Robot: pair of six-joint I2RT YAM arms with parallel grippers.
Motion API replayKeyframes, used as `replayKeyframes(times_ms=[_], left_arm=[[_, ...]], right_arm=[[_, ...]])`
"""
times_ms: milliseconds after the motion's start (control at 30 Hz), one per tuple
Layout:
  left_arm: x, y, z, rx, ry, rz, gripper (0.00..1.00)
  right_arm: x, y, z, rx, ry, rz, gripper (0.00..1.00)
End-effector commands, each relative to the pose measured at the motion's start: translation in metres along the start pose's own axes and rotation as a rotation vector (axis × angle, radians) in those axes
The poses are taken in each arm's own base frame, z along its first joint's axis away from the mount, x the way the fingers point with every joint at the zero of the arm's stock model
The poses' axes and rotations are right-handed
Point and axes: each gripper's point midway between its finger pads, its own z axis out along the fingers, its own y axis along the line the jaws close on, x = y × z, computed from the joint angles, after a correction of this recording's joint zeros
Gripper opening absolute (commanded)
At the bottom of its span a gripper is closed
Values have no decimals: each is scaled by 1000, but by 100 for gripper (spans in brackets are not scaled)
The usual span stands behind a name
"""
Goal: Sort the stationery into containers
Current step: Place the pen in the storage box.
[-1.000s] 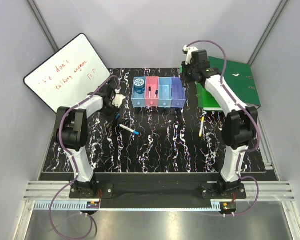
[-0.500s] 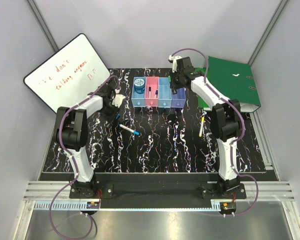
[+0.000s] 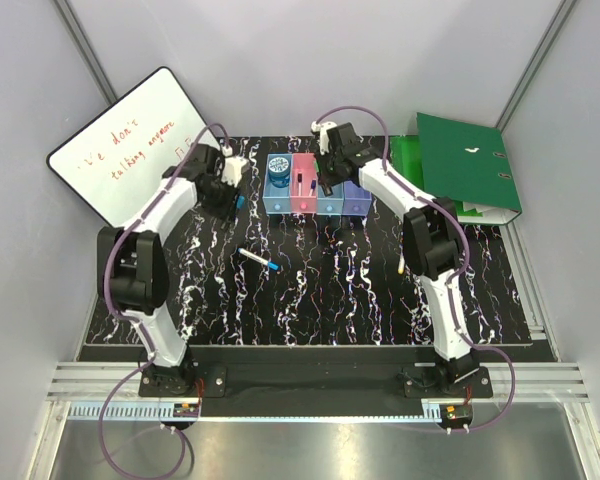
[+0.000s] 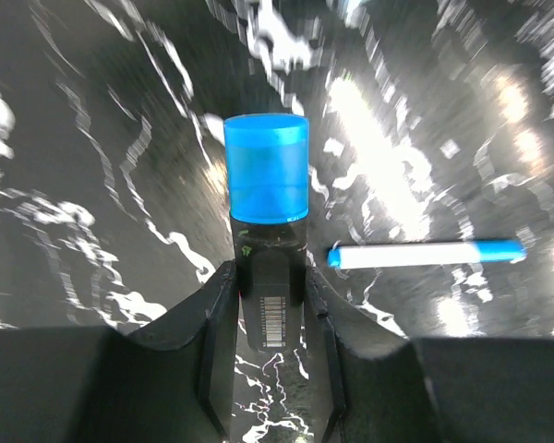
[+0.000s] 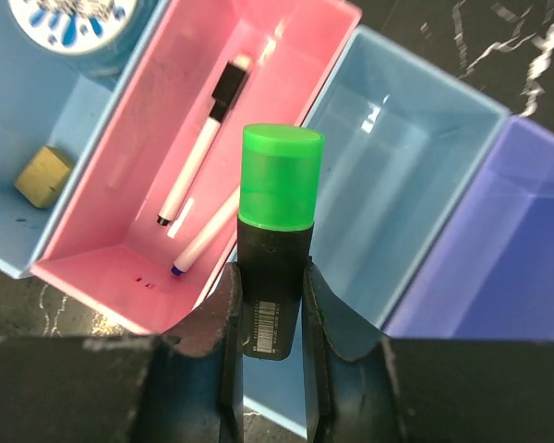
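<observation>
My left gripper (image 3: 235, 188) is shut on a black highlighter with a blue cap (image 4: 266, 177), held above the marbled table left of the containers (image 3: 316, 210). In its wrist view the gripper (image 4: 270, 277) clamps the barrel. A white marker with a blue cap (image 4: 425, 254) lies on the table below it. My right gripper (image 3: 329, 172) hangs over the bins, shut on a green-capped highlighter (image 5: 279, 180). The right gripper (image 5: 270, 281) sits above the wall between the pink bin (image 5: 286, 55) and the light blue bin (image 5: 415, 148). Two markers (image 5: 203, 138) lie in the pink bin.
The blue bin (image 5: 28, 120) holds a round blue roll (image 5: 69, 18) and a tan block (image 5: 44, 175). A purple bin (image 5: 499, 240) ends the row. A white marker (image 3: 258, 260) lies mid-table, and a pen (image 3: 401, 265) lies by the right arm. Green binders (image 3: 470, 160) and a whiteboard (image 3: 130, 145) flank the table.
My right arm swung left from above the green binders to over the bins, carrying the green-capped highlighter. My left gripper rose and moved back with the blue-capped highlighter.
</observation>
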Motion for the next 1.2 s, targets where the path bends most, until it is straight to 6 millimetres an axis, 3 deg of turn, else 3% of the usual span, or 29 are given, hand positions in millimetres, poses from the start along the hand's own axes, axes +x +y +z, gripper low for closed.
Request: replayKeyframes(times_ms=[0,167,333,533,933,1133,1167], left_arm=[[-54,-13,-49,31,-180,0,0],[-80,-21,-76,38,-262,20,0],[-96,-40,-89,77,-309,55,0],[-120,-70,-95,128,-355,113,0],[-164,-97,-97,200,-418,120,0],[-170,-103,-90,224,-427,97,0],[-173,-102,-89,221,-438,91,0]], right_arm=[[-12,2,5,21,-40,-22,0],[-2,4,10,22,-23,-28,0],[6,-4,17,62,-10,-45,3],[14,-7,25,76,6,-49,24],[-2,-8,12,87,-29,-49,57],[-18,-18,-7,144,-67,-39,60],[-27,-22,-18,168,-88,-33,61]])
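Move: The storage box's third, light-blue compartment, where the green-capped pen is bound, lies just under the right hand, about 1 cm ahead, 1 cm right and 7 cm down; the pink compartment is some 5 cm left, the purple one 8 cm right, both 1 cm ahead. From the left hand, which holds the blue-capped pen, the storage box's middle is roughly 11 cm ahead, 20 cm right and 6 cm down; the round tub 13 cm ahead, 10 cm right; the blue-white marker 9 cm back, 6 cm right. The green-capped pen is lowered about 3 cm by the right hand into the third compartment, then let go as the fingers open over it. Meanwhile the blue-capped pen, still pinched in the left hand, is carried up some 14 cm and right 12 cm, a little forward too, towards the storage box, the wrist swinging its fingertips out forward and right by about 25 degrees. ##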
